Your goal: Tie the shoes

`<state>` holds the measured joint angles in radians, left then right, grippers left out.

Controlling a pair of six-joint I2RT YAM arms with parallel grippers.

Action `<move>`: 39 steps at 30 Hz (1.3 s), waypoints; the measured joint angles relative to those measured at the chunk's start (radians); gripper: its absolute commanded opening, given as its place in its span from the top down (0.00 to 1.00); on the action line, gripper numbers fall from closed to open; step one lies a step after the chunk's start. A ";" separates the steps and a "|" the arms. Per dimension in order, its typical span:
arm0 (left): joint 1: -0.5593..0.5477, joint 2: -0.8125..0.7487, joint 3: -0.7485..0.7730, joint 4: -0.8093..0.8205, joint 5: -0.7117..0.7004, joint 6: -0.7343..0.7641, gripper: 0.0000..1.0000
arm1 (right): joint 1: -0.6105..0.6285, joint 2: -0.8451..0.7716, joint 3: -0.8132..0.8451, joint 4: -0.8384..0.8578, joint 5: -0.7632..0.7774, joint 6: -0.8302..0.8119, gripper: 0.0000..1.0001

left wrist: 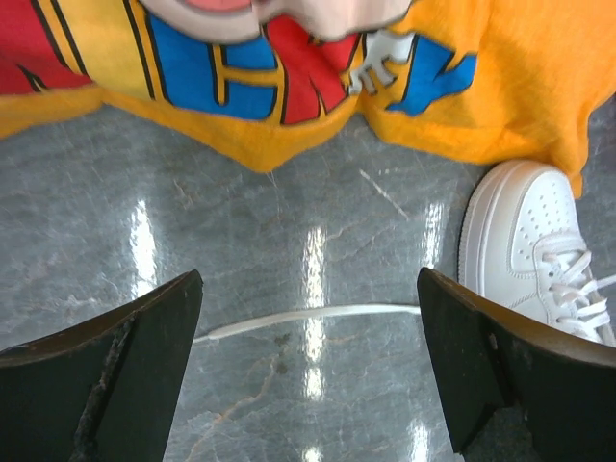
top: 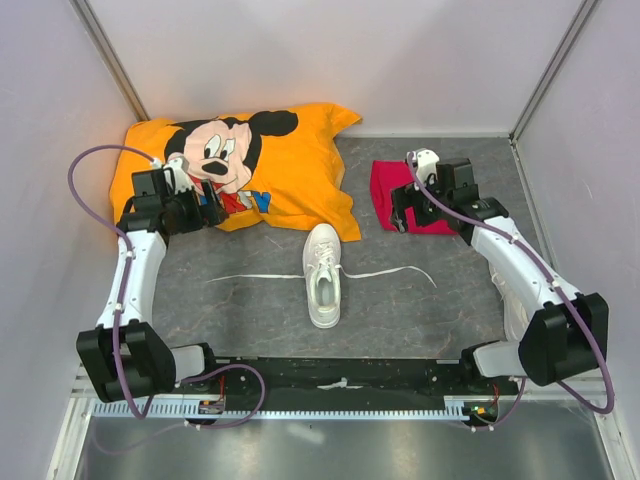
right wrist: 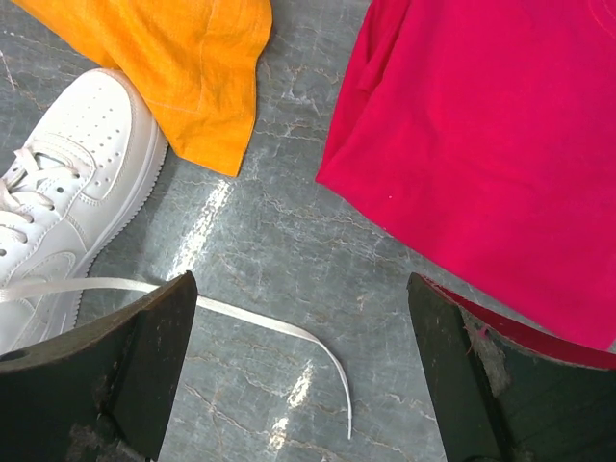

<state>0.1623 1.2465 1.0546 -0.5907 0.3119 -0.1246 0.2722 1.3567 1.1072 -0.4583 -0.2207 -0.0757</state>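
One white sneaker (top: 322,275) lies in the middle of the grey table, toe toward the orange pillow (top: 240,165). Its laces are untied: one lace (top: 255,276) runs left, the other (top: 395,270) runs right. My left gripper (top: 208,212) hovers over the pillow's near edge, open and empty. In the left wrist view (left wrist: 308,371) the left lace (left wrist: 308,316) lies between the jaws on the table below, and the shoe's toe (left wrist: 534,241) is at right. My right gripper (right wrist: 303,375) is open and empty above the right lace's end (right wrist: 289,332). The shoe (right wrist: 67,183) is at its left.
A folded red cloth (top: 400,195) lies at the back right, under the right gripper (top: 402,218), and also shows in the right wrist view (right wrist: 481,144). A white object (top: 515,305), partly hidden, lies under the right arm. Grey walls enclose the table on three sides.
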 measured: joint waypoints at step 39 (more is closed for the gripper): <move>-0.256 0.273 -0.179 -0.162 0.164 1.294 0.43 | 0.001 0.237 -0.070 -0.253 0.015 -0.497 0.02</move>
<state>-0.0940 1.5196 0.8757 -0.7528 0.4763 1.1698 0.2733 1.5932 1.0374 -0.7116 -0.2058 -0.5728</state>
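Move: From the left hand, the free end of its shoelace lies some 6 cm back, 5 cm right and 17 cm below; the shoe stands about 6 cm back and 29 cm right, and the orange cloth's middle some 24 cm ahead and 5 cm right. From the right hand, its lace end lies roughly 6 cm back, 6 cm right and 17 cm down, with the shoe some 5 cm back and 21 cm left, and the red cloth about 18 cm ahead and 7 cm right. Both hands head down and back towards the loose lace ends. The left first lifts nearly 5 cm, then sweeps back, right and down, easing leftward at the end, turning some 80 degrees clockwise and narrowing its fingers to over half open above the lace. The right, after a slight forward start, sinks about 13 cm while going back and a little right, turning counter-clockwise and steepening, fingers wide open. ##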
